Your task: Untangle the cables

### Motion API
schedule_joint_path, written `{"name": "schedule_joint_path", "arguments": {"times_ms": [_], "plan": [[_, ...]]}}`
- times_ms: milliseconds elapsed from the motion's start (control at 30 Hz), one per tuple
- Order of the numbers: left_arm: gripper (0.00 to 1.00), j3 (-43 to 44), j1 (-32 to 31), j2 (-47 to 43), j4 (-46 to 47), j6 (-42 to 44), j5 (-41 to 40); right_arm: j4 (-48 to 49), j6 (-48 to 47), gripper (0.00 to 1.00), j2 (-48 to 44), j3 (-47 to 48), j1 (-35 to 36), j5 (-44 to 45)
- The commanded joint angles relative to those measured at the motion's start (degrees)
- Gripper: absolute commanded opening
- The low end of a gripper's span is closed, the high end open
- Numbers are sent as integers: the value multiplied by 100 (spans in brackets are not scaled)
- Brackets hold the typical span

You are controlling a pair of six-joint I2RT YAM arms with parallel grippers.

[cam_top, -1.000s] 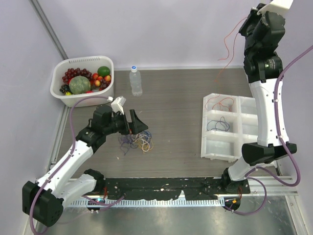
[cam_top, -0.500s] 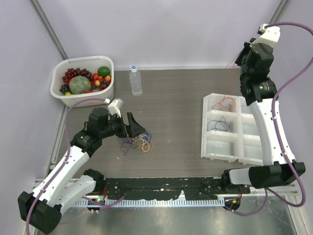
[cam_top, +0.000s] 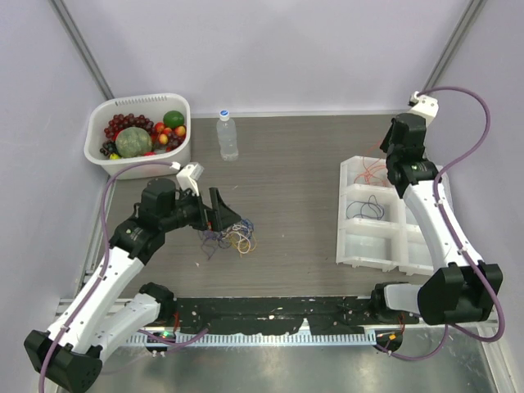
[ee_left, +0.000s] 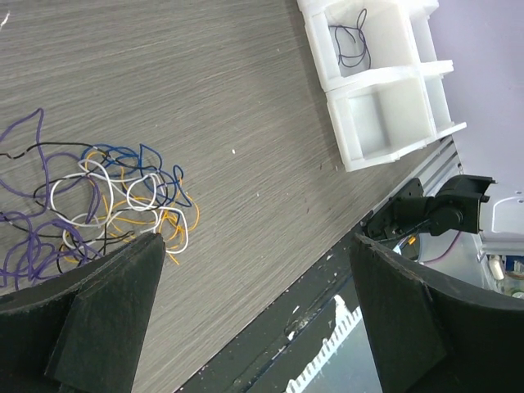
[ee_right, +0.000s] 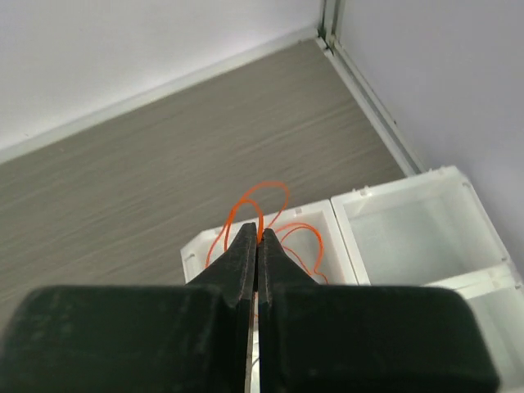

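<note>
A loose tangle of thin cables (cam_top: pixel 231 238) in purple, white, orange, blue and black lies on the wooden table left of centre. My left gripper (cam_top: pixel 223 210) hovers just over its left edge, open, with nothing between its fingers. In the left wrist view the tangle (ee_left: pixel 98 196) sits beside the left fingertip of the left gripper (ee_left: pixel 255 246). My right gripper (ee_right: pixel 259 234) is shut on an orange cable (ee_right: pixel 270 190) that loops down into the top-left compartment of the white tray (ee_right: pixel 332 201). From above, the right gripper (cam_top: pixel 392 168) stands over that compartment of the tray (cam_top: pixel 340 221).
A dark cable (cam_top: pixel 366 209) lies in the tray's middle-left compartment, also seen as a dark cable (ee_left: pixel 354 41) from the left wrist. A white basket (cam_top: pixel 139 99) of fruit and a water bottle (cam_top: pixel 227 136) stand at the back left. A black rail (cam_top: pixel 270 315) runs along the near edge.
My right arm has come down from high above the table to the tray, bringing the orange cable with it. My left arm shifted only slightly over the tangle.
</note>
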Motion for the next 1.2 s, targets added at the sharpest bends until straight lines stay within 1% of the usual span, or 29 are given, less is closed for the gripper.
{"name": "schedule_joint_path", "arguments": {"times_ms": [0,167,200,267,333,467,600,667,700,733,767,800,833,967,1000,1033,1067,1100,1167], "plan": [[100,324,-25,41,111,172,27,287,343,1,54,-176,-190,-41],[100,237,-51,235,463,-83,291,112,755,1,625,-360,-261,-103],[100,184,-52,182,481,-144,299,41,835,1,852,-335,-435,-103],[100,61,-52,68,481,-171,204,-371,985,1,1125,-203,-445,-129],[100,8,-51,-46,411,-128,107,-566,1160,1,1215,-351,-445,-216],[100,69,-43,-73,261,48,-52,-391,1468,1,1241,-703,-445,-655],[100,78,-51,23,331,49,-26,-390,1373,1,1592,-537,-437,-832],[100,-53,-52,50,489,-39,9,-337,1197,1,1882,-353,-454,-1006],[100,-97,-52,50,603,-74,62,-450,1144,1,2170,-221,-472,-1173],[100,-141,-52,41,674,-101,97,-913,1091,2,2303,154,-463,-1183],[100,-176,-52,41,709,-118,106,-1178,1090,4,2540,358,-472,-1184],[100,-212,-52,6,727,-119,115,-1468,1038,10,2586,560,-472,-1210],[100,-247,-52,-38,727,-119,115,-1549,1012,13,2621,658,-463,-1158],[100,-317,-52,-266,560,-136,150,-1831,740,39,2253,746,-463,-771],[100,-352,-52,-345,551,-171,220,-1910,687,51,2174,808,-463,-779],[100,-405,-52,-459,560,-189,290,-2198,660,52,2147,1017,-472,-771],[100,-457,-52,-582,560,-215,378,-2383,686,55,2068,1124,-463,-753],[100,-510,-52,-696,560,-233,448,-2594,738,56,2007,1212,-454,-814],[100,-607,-43,-942,490,-233,484,-2596,826,57,1638,1029,-402,-928]]}}
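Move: The right hand still holds the orange cable high up, its loops hanging towards the tray's far-left compartment, whose middle lies about 3 cm ahead, 1 cm to the left and some 28 cm below. The dark-cable compartment is about 8 cm back, 1 cm to the left, and the empty far-right compartment about 3 cm ahead and 13 cm to the right, both equally low. From the left hand, the far-left compartment lies roughly 23 cm ahead, 36 cm to the right and 20 cm below. The right hand sinks about 21 cm almost straight down to the far-left compartment, lowering the pinched orange cable into it while the wrist tips the fingers some 35 degrees further downward. Near the bottom the fingers open to a bit over half and let go of the cable, and the hand then begins to back off upward by about 3 cm, fingers pointing down and forward at the compartment. ##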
